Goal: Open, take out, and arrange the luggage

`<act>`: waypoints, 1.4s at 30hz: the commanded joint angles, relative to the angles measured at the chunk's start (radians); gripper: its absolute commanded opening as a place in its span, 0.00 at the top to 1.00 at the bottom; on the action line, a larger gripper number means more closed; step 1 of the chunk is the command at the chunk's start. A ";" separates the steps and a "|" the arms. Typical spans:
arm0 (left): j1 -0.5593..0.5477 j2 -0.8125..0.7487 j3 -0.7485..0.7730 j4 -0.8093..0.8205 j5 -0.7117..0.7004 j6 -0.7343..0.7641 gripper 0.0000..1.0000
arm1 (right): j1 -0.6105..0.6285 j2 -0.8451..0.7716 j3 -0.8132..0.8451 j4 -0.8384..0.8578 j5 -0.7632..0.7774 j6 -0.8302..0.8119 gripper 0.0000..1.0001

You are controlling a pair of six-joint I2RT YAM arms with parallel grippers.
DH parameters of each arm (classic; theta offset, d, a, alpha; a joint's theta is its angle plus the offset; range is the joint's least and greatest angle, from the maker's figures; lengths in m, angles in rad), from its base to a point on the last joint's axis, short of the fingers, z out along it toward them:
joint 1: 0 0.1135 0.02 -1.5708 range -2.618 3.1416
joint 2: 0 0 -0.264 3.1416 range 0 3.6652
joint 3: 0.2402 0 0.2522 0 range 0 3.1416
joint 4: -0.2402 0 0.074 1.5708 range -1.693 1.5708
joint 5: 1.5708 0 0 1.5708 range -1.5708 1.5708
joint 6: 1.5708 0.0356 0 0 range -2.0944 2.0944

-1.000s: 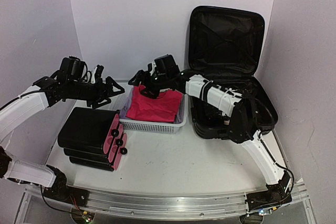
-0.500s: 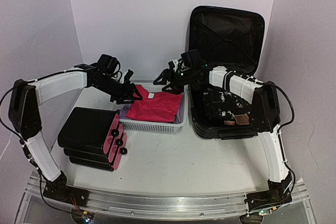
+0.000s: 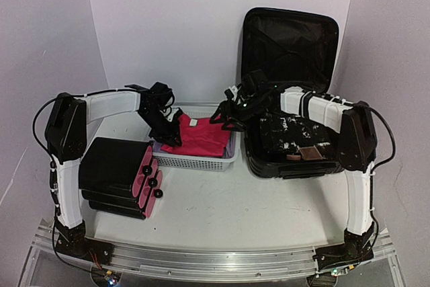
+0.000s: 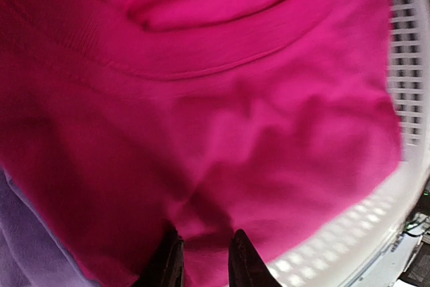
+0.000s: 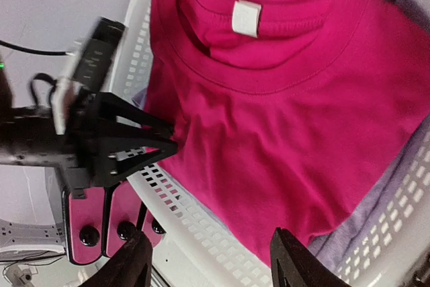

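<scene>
The luggage stands open at the right, lid upright, with its base on the table and dark items inside. A pink shirt lies in the white basket. My left gripper is down at the shirt's left edge. In the left wrist view its fingertips stand close together, and the left gripper is still partly open at the pink shirt. My right gripper hovers open over the basket's right end. In the right wrist view the right gripper is spread wide above the shirt.
Stacked small black cases with pink sides and black knobs lie left of the basket. Purple cloth lies under the shirt. A brown item rests in the luggage base. White walls stand close on three sides.
My left arm swung right and down into the basket and its jaws narrowed at the shirt's edge. My right gripper drew back rightward toward the luggage and narrowed a little.
</scene>
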 commanded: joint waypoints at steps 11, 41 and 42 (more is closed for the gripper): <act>0.034 -0.004 0.020 -0.079 -0.099 0.030 0.66 | -0.041 -0.270 -0.083 -0.275 0.395 -0.347 0.27; 0.032 -0.640 -0.134 0.070 0.095 -0.072 0.09 | -0.067 0.238 0.267 -0.625 1.035 -0.465 0.02; 0.030 -0.639 -0.140 0.079 0.103 -0.077 0.09 | -0.075 0.255 0.269 -0.626 1.040 -0.459 0.02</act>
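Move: The right hand, empty over the basket's right side, has the folded jeans in the open suitcase about 24 cm to its right, 3 cm farther out and 13 cm below. The round tin lies some 22 cm right and 6 cm back, the brown pouch 26 cm right and 5 cm back. The red shirt's middle is about 7 cm right of the left hand, 5 cm ahead and slightly below; the black-and-pink bags sit 16 cm left of that hand, 9 cm back. Rightward some 20 cm, out of the basket and over the suitcase, the right hand first lifts slightly, then sinks towards the jeans with a little forward reach, swinging its fingers from left-pointing to down (about 70 degrees) and spreading them wide. The left hand first pushes on down at the shirt's left edge, easing left, then opens, lets go and rises well clear, finally drawing back with its fingers tipping forward. ##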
